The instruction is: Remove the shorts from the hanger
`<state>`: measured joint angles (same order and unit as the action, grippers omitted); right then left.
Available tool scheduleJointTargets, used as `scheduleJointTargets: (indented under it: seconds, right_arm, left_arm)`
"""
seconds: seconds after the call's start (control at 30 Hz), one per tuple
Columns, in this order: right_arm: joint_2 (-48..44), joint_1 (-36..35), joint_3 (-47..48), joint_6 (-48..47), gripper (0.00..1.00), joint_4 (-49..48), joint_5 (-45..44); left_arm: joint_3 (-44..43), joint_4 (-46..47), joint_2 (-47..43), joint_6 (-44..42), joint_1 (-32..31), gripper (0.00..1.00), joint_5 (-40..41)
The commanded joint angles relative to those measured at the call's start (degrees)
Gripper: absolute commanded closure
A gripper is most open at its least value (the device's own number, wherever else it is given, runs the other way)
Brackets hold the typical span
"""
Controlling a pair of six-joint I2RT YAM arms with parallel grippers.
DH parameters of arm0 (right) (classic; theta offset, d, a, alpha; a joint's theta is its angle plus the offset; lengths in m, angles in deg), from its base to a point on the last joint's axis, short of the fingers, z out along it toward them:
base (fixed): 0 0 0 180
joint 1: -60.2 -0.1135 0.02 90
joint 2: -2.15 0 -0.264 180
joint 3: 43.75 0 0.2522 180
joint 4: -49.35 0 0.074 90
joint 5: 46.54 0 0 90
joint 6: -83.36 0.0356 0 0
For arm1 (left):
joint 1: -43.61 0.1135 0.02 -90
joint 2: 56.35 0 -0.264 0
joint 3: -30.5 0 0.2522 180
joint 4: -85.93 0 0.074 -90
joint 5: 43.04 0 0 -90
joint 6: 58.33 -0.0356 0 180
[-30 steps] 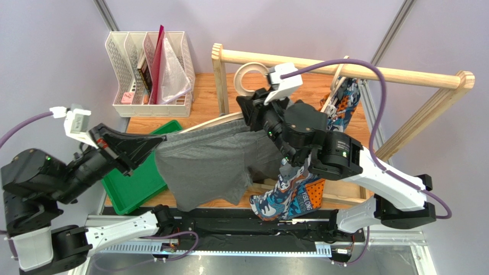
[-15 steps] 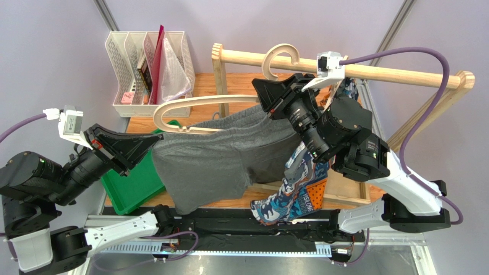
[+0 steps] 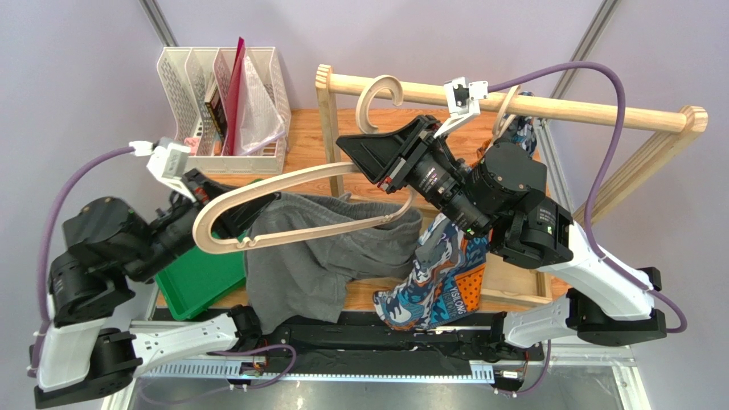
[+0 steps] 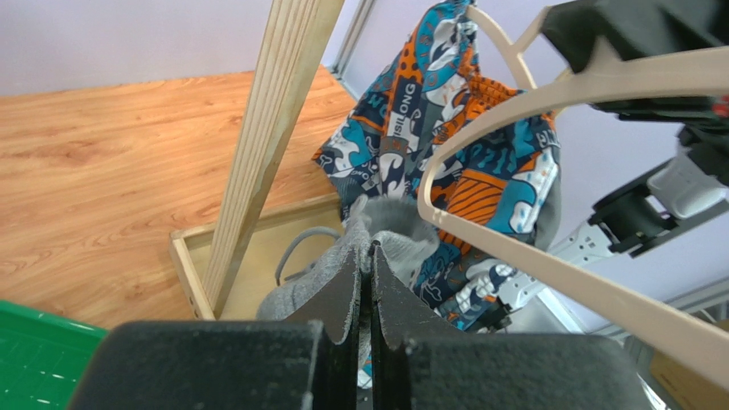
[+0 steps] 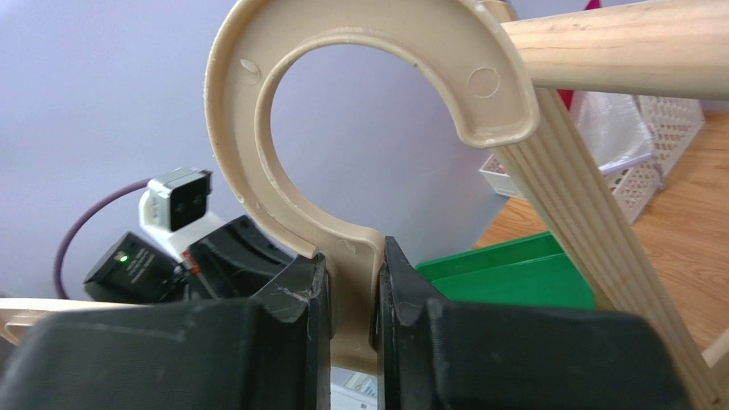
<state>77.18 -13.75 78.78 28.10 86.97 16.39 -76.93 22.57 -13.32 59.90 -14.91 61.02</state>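
My right gripper (image 3: 364, 152) is shut on the neck of the beige hanger (image 3: 257, 190); in the right wrist view its jaws (image 5: 351, 269) squeeze that neck just under the hook (image 5: 282, 162). The hanger's long arm sweeps left over the grey shorts (image 3: 312, 256), which sag bunched below it, a thin lower bar still crossing their top edge. Shut on a fold of the grey shorts (image 4: 376, 231) is my left gripper (image 4: 368, 256), which sits behind the hanger's left end (image 3: 255, 207). The patterned shorts (image 3: 441, 273) hang from another hanger at the right.
A wooden rail (image 3: 548, 107) on posts (image 4: 274, 128) spans the back. A green tray (image 3: 192, 278) lies at the left, with a white file rack (image 3: 222, 107) behind it. A shallow wooden box (image 4: 248, 256) sits under the rail.
My right gripper has swung the hanger leftward and higher. My left gripper has moved up and right with its fold, and the grey shorts have gone slack and bunched.
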Motion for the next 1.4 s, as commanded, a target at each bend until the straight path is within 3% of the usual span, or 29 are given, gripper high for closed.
scheduleJointTargets:
  seconds: [0.0, 0.13, 0.3, 0.4, 0.53, 0.63, 0.7, 0.9, 1.1, 1.27, 1.37]
  right_arm:
    - [-1.6, 0.1, 2.0, 1.6, 1.0, -6.2, 5.1]
    - [-2.0, 0.0, 3.1, 1.7, 1.0, -7.1, 8.3]
    - [-2.5, 0.0, 5.0, -1.9, 1.0, -3.6, 5.3]
    - [-5.2, 0.0, 2.6, -4.2, 1.0, -3.8, 1.8]
    - [-8.0, 0.1, 0.8, -7.0, 1.0, -4.7, -1.3]
    - [-8.7, 0.0, 0.8, -7.8, 1.0, -4.1, -2.6]
    - [-8.7, 0.0, 0.9, -8.5, 1.0, -3.8, -2.8]
    - [-7.6, -0.1, 2.6, -10.7, 1.0, -1.2, -3.1]
    - [-7.6, 0.0, 2.3, -15.1, 1.0, -0.7, -5.3]
    - [-7.2, 0.0, 2.5, -17.3, 1.0, -0.7, -5.7]
    - [-7.0, 0.1, 2.3, -18.1, 1.0, -0.8, -5.4]
  left_arm:
    - [-4.1, 2.7, 4.9, 0.3, -0.2, 1.0, 2.9]
    - [-6.6, 0.0, 7.8, 0.6, 0.0, 1.0, 5.6]
    - [-11.3, -5.1, 10.8, -1.1, -0.1, 1.0, 9.4]
    - [-18.2, -10.9, 13.8, -5.9, -0.1, 1.0, 14.2]
    - [-34.7, -22.4, 19.9, -11.5, 0.3, 1.0, 23.2]
    - [-46.4, -23.8, 23.3, -15.6, 0.4, 1.0, 26.5]
    - [-48.8, -19.9, 22.6, -21.2, 0.4, 1.0, 26.9]
    - [-41.5, 11.0, 16.9, -38.4, 0.3, 1.0, 28.6]
    - [-50.1, 15.8, 26.0, -53.9, 0.3, 1.0, 30.8]
    - [-44.7, 22.9, 25.1, -61.7, 0.3, 1.0, 34.9]
    - [-39.7, 24.8, 22.1, -60.8, 0.3, 1.0, 35.2]
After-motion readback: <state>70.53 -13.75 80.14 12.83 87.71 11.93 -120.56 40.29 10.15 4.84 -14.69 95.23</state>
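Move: My left hand, shut on the grey shorts, has the green tray some 19 cm to its left, 9 cm ahead and 46 cm below. The loop end of the bare hanger hangs about 7 cm left, 6 cm back and 6 cm above it. From my right hand, holding the hanger's neck, the rack bar's middle lies about 20 cm right, 9 cm ahead and 6 cm lower; the patterned shorts hang 15 cm right, 5 cm ahead, 24 cm down. I keep the grey shorts pinched and first slip my left hand about 4 cm forward and a little right, then sweep it up and left, some 20 cm each way, turning it counter-clockwise about 45 degrees while tipping the fingers up. My right hand keeps the hanger's neck and draws it about 7 cm right and slightly up, away from the shorts. ##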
